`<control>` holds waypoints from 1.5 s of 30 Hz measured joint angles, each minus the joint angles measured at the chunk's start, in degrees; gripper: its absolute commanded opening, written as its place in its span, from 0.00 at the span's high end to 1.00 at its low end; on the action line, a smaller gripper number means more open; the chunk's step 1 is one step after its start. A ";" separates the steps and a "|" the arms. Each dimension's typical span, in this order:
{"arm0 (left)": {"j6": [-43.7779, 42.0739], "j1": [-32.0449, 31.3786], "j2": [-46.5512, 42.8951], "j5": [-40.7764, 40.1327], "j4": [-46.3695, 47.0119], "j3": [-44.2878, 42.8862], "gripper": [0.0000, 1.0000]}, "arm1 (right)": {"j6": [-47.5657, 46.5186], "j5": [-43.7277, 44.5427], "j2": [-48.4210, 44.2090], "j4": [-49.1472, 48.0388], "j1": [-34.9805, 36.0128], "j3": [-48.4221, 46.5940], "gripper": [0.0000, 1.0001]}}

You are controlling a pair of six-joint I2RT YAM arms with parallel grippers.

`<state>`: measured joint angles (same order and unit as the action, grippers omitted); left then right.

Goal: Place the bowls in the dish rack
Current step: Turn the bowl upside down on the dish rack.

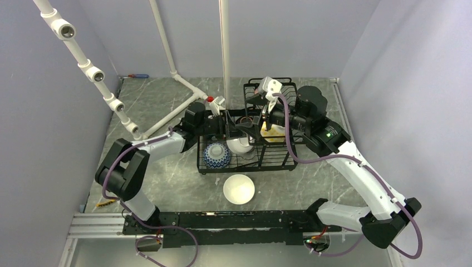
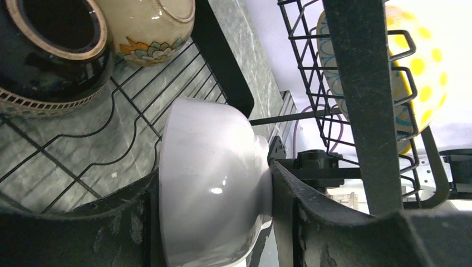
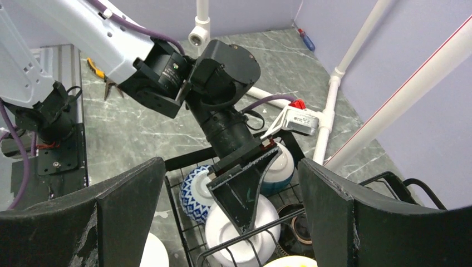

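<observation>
My left gripper (image 1: 240,135) (image 2: 211,181) is shut on a plain white bowl (image 2: 206,150) (image 3: 239,236), one finger on its rim and the other on its foot. The bowl is upside down low over the lower tray of the black dish rack (image 1: 278,162). Around it in the tray sit a blue-patterned bowl (image 1: 216,155) (image 3: 193,194), a teal-and-white bowl (image 3: 282,168), a dark bowl (image 2: 50,55) and a brown-rimmed cream bowl (image 2: 150,22). A yellow-dotted bowl (image 1: 273,133) (image 2: 417,67) rests in the raised basket. My right gripper (image 1: 260,111) (image 3: 228,222) hangs open and empty above the rack.
Another plain white bowl (image 1: 239,188) stands upright on the table in front of the rack. A white pipe frame (image 1: 167,111) runs behind and to the left of the rack, with one vertical pipe (image 1: 225,55) just behind it. A screwdriver (image 1: 138,75) lies at the back left.
</observation>
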<state>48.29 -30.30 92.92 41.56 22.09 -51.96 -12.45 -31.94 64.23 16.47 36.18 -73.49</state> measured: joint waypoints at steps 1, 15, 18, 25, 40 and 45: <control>0.02 -0.31 0.31 -0.31 0.48 -0.22 0.97 | -0.02 0.00 -0.17 -0.02 0.00 0.04 0.07; 0.44 -4.79 8.31 -4.83 -0.57 -2.60 0.94 | -0.42 -0.02 -0.59 0.02 0.00 0.09 0.07; 0.37 -5.70 10.05 -4.90 -0.66 -4.37 0.92 | -0.46 -0.02 -0.66 0.02 0.00 0.09 0.07; -1.88 -6.91 11.30 -5.46 -4.31 -5.53 0.68 | -0.61 0.02 -1.05 0.13 -0.04 0.48 0.07; -13.53 -9.22 11.91 -9.62 -14.73 -8.57 0.05 | -0.92 -0.04 -1.36 0.13 -0.07 0.94 0.08; -19.17 -10.05 10.54 -14.64 -21.84 -10.69 0.05 | -0.92 -0.09 -1.36 0.13 -0.07 0.94 0.08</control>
<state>29.12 -40.36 103.46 26.92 0.25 -62.65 -13.37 -32.03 62.87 16.60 36.12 -72.55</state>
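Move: The left hand already holds the white bowl upside down; its free spot on the dish rack lies about 11 cm below the hand, 5 cm right and 3 cm back. From the hand, the blue zigzag bowl sits some 9 cm left and 3 cm back, the dark bowl about 11 cm ahead and 4 cm right, both about as low. That spot is roughly 30 cm below the right hand, 2 cm ahead and 2 cm left. Sinking about 9 cm and shifting some 3 right, the left hand opens and releases the bowl onto the rack. ##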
